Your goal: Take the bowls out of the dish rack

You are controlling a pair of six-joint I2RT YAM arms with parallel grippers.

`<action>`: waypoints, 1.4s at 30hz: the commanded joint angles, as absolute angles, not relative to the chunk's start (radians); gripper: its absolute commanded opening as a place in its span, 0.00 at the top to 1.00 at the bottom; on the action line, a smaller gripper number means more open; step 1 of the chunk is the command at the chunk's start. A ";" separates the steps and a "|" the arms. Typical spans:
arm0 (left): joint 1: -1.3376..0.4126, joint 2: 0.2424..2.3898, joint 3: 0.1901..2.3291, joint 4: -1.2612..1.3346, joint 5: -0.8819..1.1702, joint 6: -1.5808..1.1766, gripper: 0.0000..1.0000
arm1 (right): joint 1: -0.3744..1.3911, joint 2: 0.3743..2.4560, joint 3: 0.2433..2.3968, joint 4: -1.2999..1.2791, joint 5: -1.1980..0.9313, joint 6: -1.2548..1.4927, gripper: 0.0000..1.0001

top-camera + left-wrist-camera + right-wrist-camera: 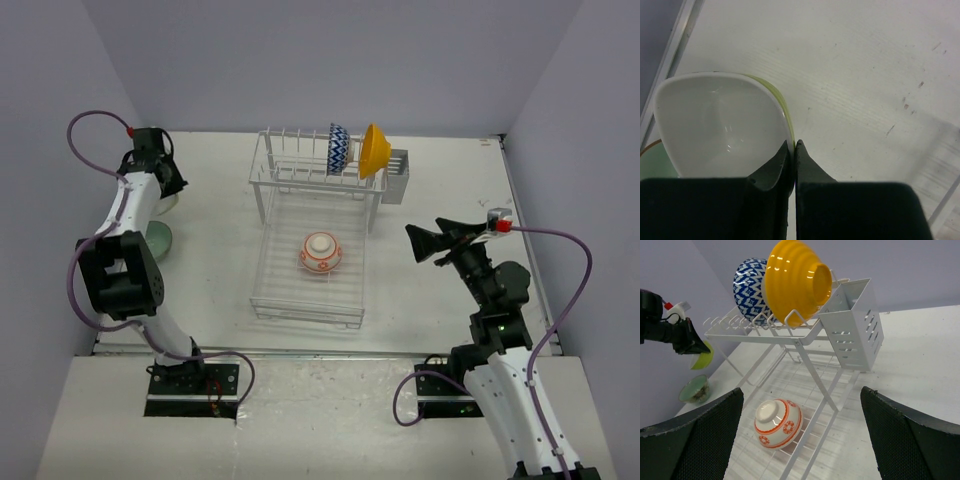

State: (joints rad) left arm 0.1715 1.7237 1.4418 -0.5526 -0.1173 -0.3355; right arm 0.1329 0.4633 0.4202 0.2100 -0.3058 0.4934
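My left gripper [160, 180] [793, 142] is shut on the rim of the lime green bowl [720, 125] [172, 205], holding it tilted at the far left of the table, beside the mint green bowl [158, 240] [655, 162]. The white dish rack [300, 300] stands mid-table. On its upper tier stand the blue-and-white zigzag bowl [338, 150] [750, 290] and the orange-yellow bowl [374, 150] [797, 280]. The white bowl with orange-red pattern [321, 252] [777, 422] lies upside down on the lower tray. My right gripper [430, 240] [801, 390] is open and empty, right of the rack.
The white cutlery holder [395, 175] [855, 325] hangs on the rack's right end. Walls close the table at the back and on both sides. Bare table [450, 180] lies right of the rack.
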 commanded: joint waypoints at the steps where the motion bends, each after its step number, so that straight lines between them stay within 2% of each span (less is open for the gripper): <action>1: 0.141 1.793 1.491 -0.506 -0.138 -0.314 1.00 | 0.141 0.472 0.431 0.239 -0.313 0.486 0.01; 11: 0.123 2.008 1.686 -0.514 -0.182 -0.314 1.00 | 0.144 0.466 0.436 0.229 -0.307 0.479 0.01; 24: 0.127 2.304 2.087 -0.730 -0.282 -0.290 1.00 | 0.147 0.468 0.433 0.230 -0.301 0.477 0.01; 36: 0.152 2.387 2.171 -0.779 -0.334 -0.293 1.00 | 0.149 0.472 0.434 0.225 -0.285 0.469 0.01; 37: 0.152 2.391 2.174 -0.784 -0.336 -0.293 0.96 | 0.149 0.476 0.434 0.225 -0.285 0.469 0.01; 38: 0.155 2.399 2.177 -0.790 -0.337 -0.295 0.85 | 0.149 0.476 0.434 0.225 -0.285 0.469 0.01; 40: 0.156 2.401 2.175 -0.790 -0.341 -0.298 0.79 | 0.149 0.476 0.433 0.225 -0.285 0.469 0.01; 42: 0.158 2.399 2.174 -0.792 -0.334 -0.301 0.68 | 0.149 0.476 0.433 0.227 -0.285 0.471 0.01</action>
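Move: Ahead and to the left of the left hand, which still pinches the lime bowl by its rim, lies the bare table spot for that bowl, about 10 cm farther out, 8 cm left and 12 cm below. The sea-green bowl stands roughly 5 cm back and 6 cm left, also 12 cm below; the dish rack's middle is some 36 cm right and 4 cm back. From the right hand the spot is about 28 cm ahead, 68 cm left and 25 cm lower. Sinking and reaching forward at once, the left hand carries the lime bowl beyond the sea-green one, runs on forward nearly level, then settles down with a slight drift left, about 10 cm forward and 10 cm down overall. The fingers tip about 15 degrees steeper, and at the end they part a little, releasing the rim. ##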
